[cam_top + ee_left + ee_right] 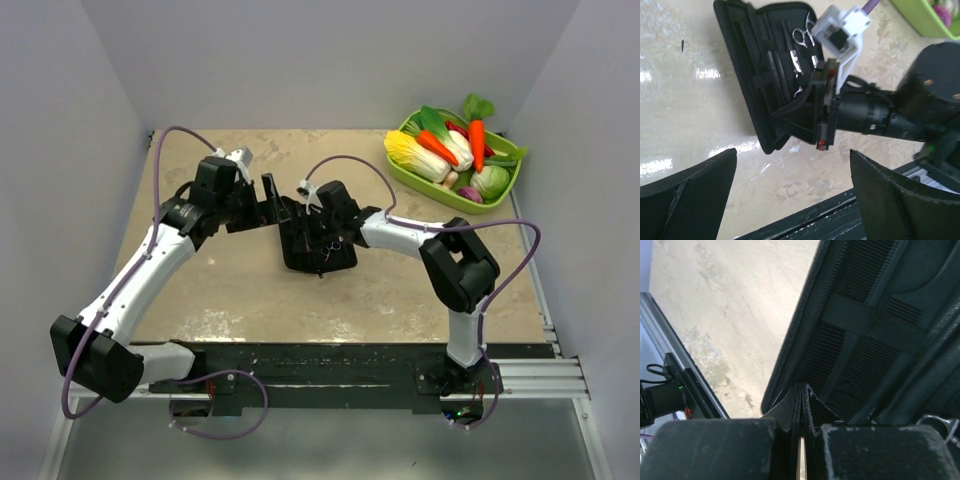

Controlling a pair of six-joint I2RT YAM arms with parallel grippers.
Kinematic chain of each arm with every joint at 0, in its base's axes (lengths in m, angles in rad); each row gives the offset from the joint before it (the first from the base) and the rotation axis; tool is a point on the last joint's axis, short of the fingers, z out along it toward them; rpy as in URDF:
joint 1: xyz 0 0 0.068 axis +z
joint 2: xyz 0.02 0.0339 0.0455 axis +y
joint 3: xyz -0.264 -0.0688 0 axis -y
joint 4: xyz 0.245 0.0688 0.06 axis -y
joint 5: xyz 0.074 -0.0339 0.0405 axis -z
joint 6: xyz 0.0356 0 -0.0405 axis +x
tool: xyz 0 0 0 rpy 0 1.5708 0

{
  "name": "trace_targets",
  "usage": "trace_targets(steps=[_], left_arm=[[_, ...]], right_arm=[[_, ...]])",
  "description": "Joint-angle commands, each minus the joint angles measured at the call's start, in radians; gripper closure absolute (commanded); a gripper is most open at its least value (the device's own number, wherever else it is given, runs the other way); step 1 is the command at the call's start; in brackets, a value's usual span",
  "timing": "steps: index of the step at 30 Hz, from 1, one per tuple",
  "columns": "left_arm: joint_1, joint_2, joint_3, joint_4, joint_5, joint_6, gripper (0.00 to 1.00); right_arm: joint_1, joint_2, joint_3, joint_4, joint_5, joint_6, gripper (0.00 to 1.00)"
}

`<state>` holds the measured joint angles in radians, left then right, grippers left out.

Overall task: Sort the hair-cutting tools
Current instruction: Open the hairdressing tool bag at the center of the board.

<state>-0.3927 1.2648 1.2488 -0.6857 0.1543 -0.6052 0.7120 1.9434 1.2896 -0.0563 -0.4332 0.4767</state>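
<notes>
A black case (335, 258) lies open mid-table. In the left wrist view it (737, 70) holds two black combs (774, 62) and two silver scissors (803, 36) under straps. My right gripper (312, 222) is shut, with nothing visible between its fingers. Its tips (802, 390) rest inside the case near its rim (790, 345), next to a strapped comb (850, 285). A scissor ring (940, 422) shows at the lower right. My left gripper (277, 205) hangs open at the case's left edge. Its fingers (687, 200) stand wide apart over bare table, and its midpoint (792, 195) holds nothing.
A green basket (497, 197) of toy vegetables sits at the back right corner; its rim (920, 25) also shows in the left wrist view. The table's black front rail (350, 360) runs along the near edge. Grey walls close in on three sides.
</notes>
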Motion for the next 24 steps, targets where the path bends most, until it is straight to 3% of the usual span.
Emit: trace_targets(steps=[1,15,24], left_arm=[[0.006,-0.005,-0.084,0.069,0.039,-0.028,0.02],[0.006,0.110,-0.230,0.209,0.105,-0.034,0.02],[0.003,0.189,-0.239,0.256,0.107,-0.013,0.03]], right_arm=[[-0.008,-0.032,0.022,-0.053,0.054,-0.041,1.00],[-0.006,-0.127,-0.036,-0.178,0.292,-0.102,1.00],[-0.006,-0.083,-0.079,-0.165,0.304,-0.112,1.00]])
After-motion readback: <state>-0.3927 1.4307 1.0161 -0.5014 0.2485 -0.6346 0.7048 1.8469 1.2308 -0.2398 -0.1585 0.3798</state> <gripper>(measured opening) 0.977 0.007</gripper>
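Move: The tool bag's half-raised comb flap has its middle about 8 cm ahead of the left hand, 9 cm to its right and 19 cm below; the scissors handles in the flat half lie about 5 cm ahead, 17 cm right and 22 cm below. From the right hand, those handles are about 4 cm ahead, 4 cm right and 6 cm below, while the flap's middle is 7 cm ahead, 3 cm left and 3 cm lower. The bag's comb flap is left by the shut right fingertips, which draw some 6 cm to the right from its near end towards the fold and the scissors handles, tipping about 15 degrees steeper. The left hand, jaws kept wide open, sinks about 12 cm towards the flap's near outer corner, tipping downward too, and is still clear of the flap. ##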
